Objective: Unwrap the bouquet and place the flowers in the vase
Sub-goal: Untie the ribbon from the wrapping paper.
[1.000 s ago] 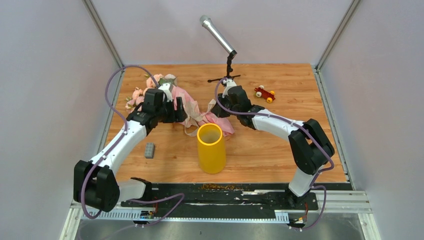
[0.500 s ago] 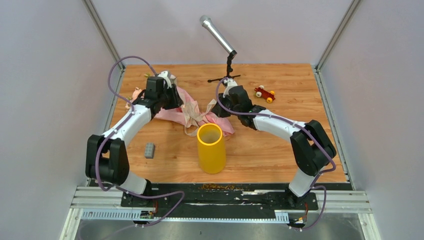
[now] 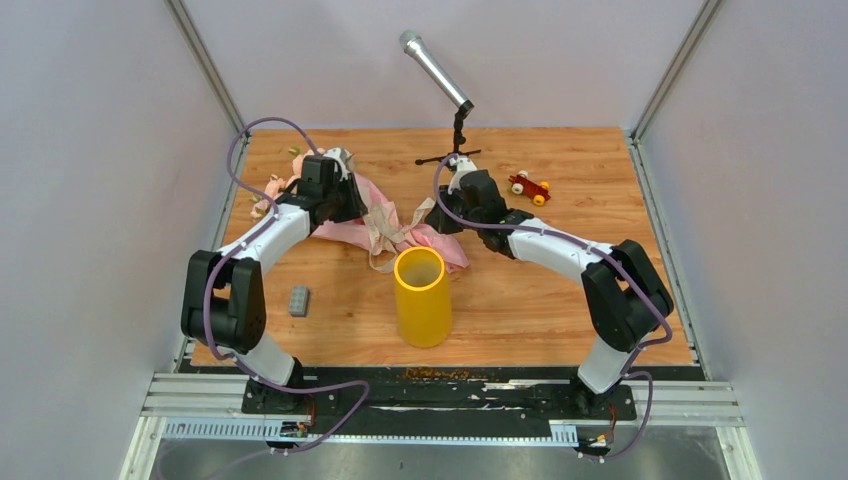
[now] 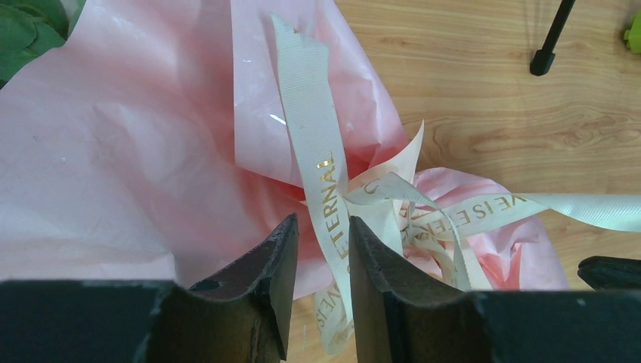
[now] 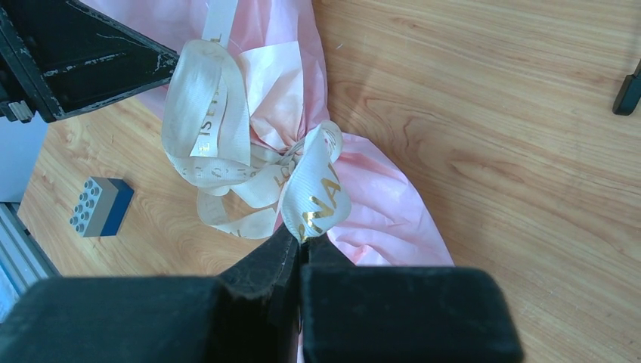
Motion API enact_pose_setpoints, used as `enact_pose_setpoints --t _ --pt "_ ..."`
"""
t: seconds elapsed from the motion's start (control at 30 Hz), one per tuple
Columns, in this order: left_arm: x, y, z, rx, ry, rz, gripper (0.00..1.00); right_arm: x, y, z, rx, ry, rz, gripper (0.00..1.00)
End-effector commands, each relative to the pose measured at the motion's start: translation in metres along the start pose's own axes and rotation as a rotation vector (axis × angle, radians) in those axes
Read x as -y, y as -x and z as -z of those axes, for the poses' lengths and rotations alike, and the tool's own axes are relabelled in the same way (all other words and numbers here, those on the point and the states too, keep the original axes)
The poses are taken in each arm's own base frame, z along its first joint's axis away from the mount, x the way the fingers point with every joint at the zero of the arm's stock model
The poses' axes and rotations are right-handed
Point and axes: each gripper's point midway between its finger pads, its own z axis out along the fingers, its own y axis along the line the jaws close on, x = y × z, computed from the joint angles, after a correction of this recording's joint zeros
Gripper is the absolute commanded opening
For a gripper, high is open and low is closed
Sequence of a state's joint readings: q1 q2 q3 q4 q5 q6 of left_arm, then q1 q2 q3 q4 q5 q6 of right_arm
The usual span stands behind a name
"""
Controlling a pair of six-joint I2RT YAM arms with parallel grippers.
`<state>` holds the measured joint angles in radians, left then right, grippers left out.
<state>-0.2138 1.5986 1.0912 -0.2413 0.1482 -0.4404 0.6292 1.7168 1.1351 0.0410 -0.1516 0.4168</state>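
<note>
The bouquet point(image 3: 385, 215) lies on its side at the back of the table, its pink paper tied with a beige ribbon point(image 4: 321, 162). The flowers point(image 3: 272, 190) show at its left end, with green leaves point(image 4: 23, 26) at the corner of the left wrist view. My left gripper point(image 4: 323, 238) hangs left of the knot with its jaws a narrow gap apart. One ribbon strand runs loosely through that gap. My right gripper point(image 5: 302, 238) is shut on a ribbon loop point(image 5: 314, 193) at the bundle's right end. The yellow vase point(image 3: 421, 295) stands upright in front of the bouquet.
A small grey block point(image 3: 299, 300) lies left of the vase. A microphone point(image 3: 437, 70) on a black tripod point(image 3: 450, 155) stands at the back centre. A red toy car point(image 3: 528, 186) sits right of it. Walls close in both sides.
The left arm has swung in toward the back, bringing its gripper to the left of the ribbon knot, and its jaws have narrowed from wide to a small gap. The right gripper has stayed shut.
</note>
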Motion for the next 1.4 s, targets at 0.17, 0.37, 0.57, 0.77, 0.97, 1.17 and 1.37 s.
enact_pose_setpoints --t 0.17,0.37,0.57,0.77,0.97,1.17,1.37 --pt "0.004 0.005 -0.014 0.025 -0.039 0.039 0.35 -0.007 0.018 0.009 0.039 0.027 0.011 0.0" --pt "0.004 -0.004 -0.018 0.013 -0.053 0.054 0.33 -0.006 0.017 0.008 0.037 0.025 0.009 0.0" --pt "0.004 -0.01 -0.02 0.0 -0.062 0.059 0.33 -0.005 0.016 0.006 0.033 0.027 0.005 0.0" --pt "0.01 -0.016 -0.024 -0.008 -0.106 0.093 0.21 -0.004 0.017 0.007 0.034 0.026 0.004 0.0" --pt "0.011 -0.014 -0.013 0.014 -0.106 0.1 0.0 0.003 0.017 0.008 0.037 0.012 0.002 0.0" --pt "0.011 -0.006 0.016 0.099 -0.095 0.092 0.0 0.017 0.015 0.011 0.03 -0.044 0.008 0.0" --pt "0.006 -0.004 0.045 0.165 -0.065 0.077 0.0 0.039 0.013 0.019 0.013 -0.167 0.058 0.0"
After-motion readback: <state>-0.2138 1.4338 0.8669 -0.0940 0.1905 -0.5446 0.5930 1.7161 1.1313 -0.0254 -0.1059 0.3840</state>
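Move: The loose ribbon tail I want lies over the pink wrapping just beyond my part-open left fingertips, about 2 cm to the right and 3 cm below them. The knot is some 2 cm back, 7 cm right and 4 cm below my left hand. The flower heads are roughly 8 cm ahead and 15 cm left, the vase about 20 cm back and 11 cm right. From my right hand, already gripping the other ribbon end, the knot lies 1 cm ahead and 8 cm left, the tail 2 cm ahead and 12 cm left, both lower. I ease my left hand down about 3 cm and a little right onto the loose ribbon tail, rolling it slightly, and shut the fingers to pinch it. Then I draw it back and up, roughly 3 cm each way, while my right hand keeps its pinch on the other end and, late on, pulls about 2 cm to the right and slightly down, away from the knot. ##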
